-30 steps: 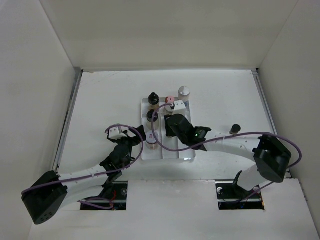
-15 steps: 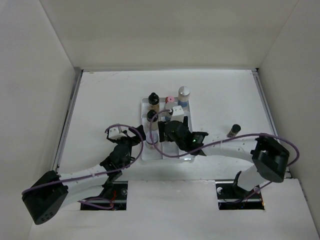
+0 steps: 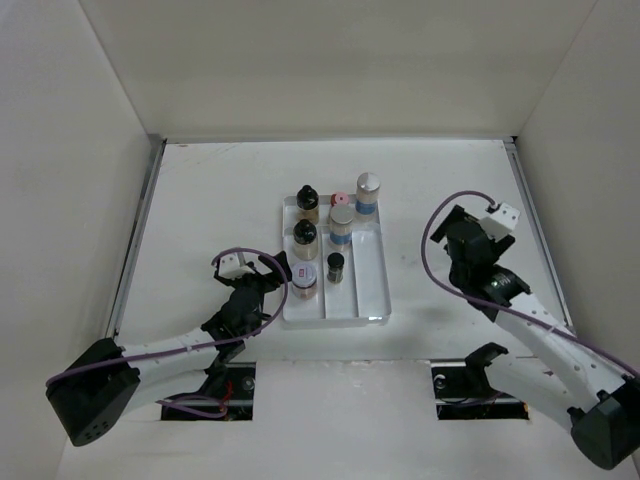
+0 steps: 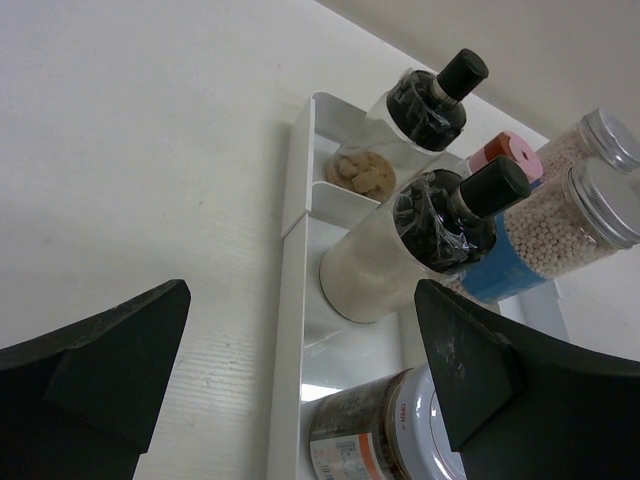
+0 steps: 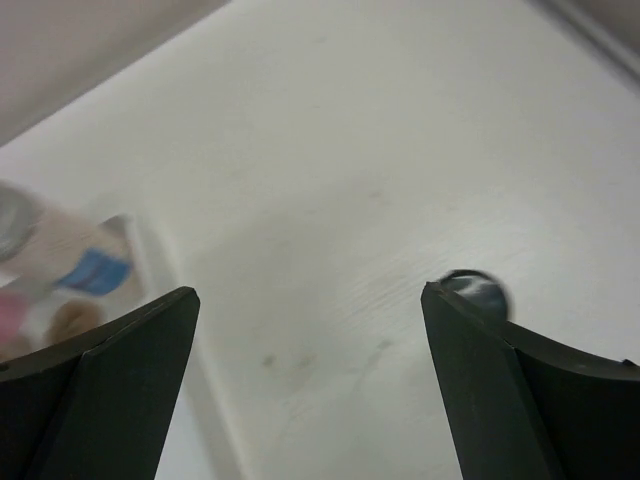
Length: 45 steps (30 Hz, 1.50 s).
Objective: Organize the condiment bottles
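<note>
The clear divided tray holds several condiment bottles: two brown black-capped bottles, a pink-capped one, two silver-capped blue-label jars, a small black-capped bottle and a white-lidded jar. My left gripper is open and empty at the tray's left edge, with the white-lidded jar just beyond its right finger. My right gripper is open and empty over the bare table to the right of the tray. A dark bottle cap shows beside its right finger.
The tray's left rim runs between my left gripper's fingers. White walls enclose the table on three sides. Below my right gripper lies bare table, with the blurred tray at the left edge of that view.
My right arm has left the tray and swung right, leaving the small black-capped bottle standing in the middle compartment. My left arm has not moved.
</note>
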### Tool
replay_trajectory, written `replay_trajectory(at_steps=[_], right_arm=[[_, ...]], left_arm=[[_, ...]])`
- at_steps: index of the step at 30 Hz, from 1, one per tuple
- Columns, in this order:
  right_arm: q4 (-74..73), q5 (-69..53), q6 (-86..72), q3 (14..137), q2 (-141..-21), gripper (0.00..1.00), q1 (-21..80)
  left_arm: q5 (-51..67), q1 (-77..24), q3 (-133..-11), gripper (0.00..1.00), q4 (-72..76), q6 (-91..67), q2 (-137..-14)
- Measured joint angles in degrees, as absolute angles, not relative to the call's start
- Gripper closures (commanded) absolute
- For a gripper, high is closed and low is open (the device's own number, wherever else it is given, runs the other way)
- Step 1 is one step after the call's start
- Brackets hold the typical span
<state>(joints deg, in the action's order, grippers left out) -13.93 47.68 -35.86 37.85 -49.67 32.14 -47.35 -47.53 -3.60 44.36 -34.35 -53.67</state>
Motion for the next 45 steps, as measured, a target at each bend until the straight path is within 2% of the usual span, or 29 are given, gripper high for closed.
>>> replay_trajectory(at_steps=[4,12,18,22,24,28,34,38,45], right_arm=[[-18.7,49.1,-36.1,36.9,-52.2,0.00,24.2],[-18.9,44.7,-35.8,32.9,-59.6,0.03,20.2],[-16.0,43.3,-35.7,31.8,-62.8,0.33,17.9],[-12.3,43.2,-34.7,31.7,-64.8,0.60,16.9],[-10.7,43.1,-34.4,31.5,-64.8,0.65,17.2],[-9.6,44.2,-32.8,31.4,-62.4,0.67,22.4],[-8.4,44.3,-30.9,37.6,-60.9,0.66,36.5],[-2.6,42.1,-28.9,44.8,-67.7,0.66,41.7],[3.9,38.3,-25.2,53.3,-83.0,0.65,45.2]], left_arm=[[-47.3,-47.5,-3.6,0.01,44.4,-34.4,-53.7],[-47.3,-47.5,-3.6,0.01,44.4,-34.4,-54.2],[-47.3,-47.5,-3.6,0.01,44.4,-34.4,-54.2],[-47.3,-47.5,-3.6,0.01,44.4,-34.4,-54.2],[-47.3,-47.5,-3.6,0.01,44.4,-34.4,-54.2],[-47.3,-47.5,-3.6,0.01,44.4,-34.4,-54.2],[-47.3,-47.5,-3.6,0.01,44.4,-34.4,-55.8],[-47.3,-47.5,-3.6,0.01,44.4,-34.4,-56.0],[-47.6,-46.9,-3.6,0.01,44.4,-34.4,-53.0]])
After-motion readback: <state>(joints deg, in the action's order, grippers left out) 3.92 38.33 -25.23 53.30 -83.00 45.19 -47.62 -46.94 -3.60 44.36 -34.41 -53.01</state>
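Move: The right hand, open and empty, has the last small black-capped bottle about 7 cm to its right and 13 cm below, level with it fore and aft. The tray's empty right compartment lies some 18 cm left, 2 cm back and 17 cm down; the tall silver-lidded jar is 15 cm ahead and 19 cm left, and the blue-labelled jar 8 cm ahead and 26 cm left. From the left hand, the bottle is roughly 55 cm right and 1 cm ahead. The right fingers close on the small black-capped bottle after the hand drops about 11 cm and shifts some 7 cm right, tipping further downward. Keeping that grip, it lifts and swings about 24 cm left and 6 cm forward to the tray's right compartment, turning some 35 degrees counter-clockwise, and just begins to sink again. ##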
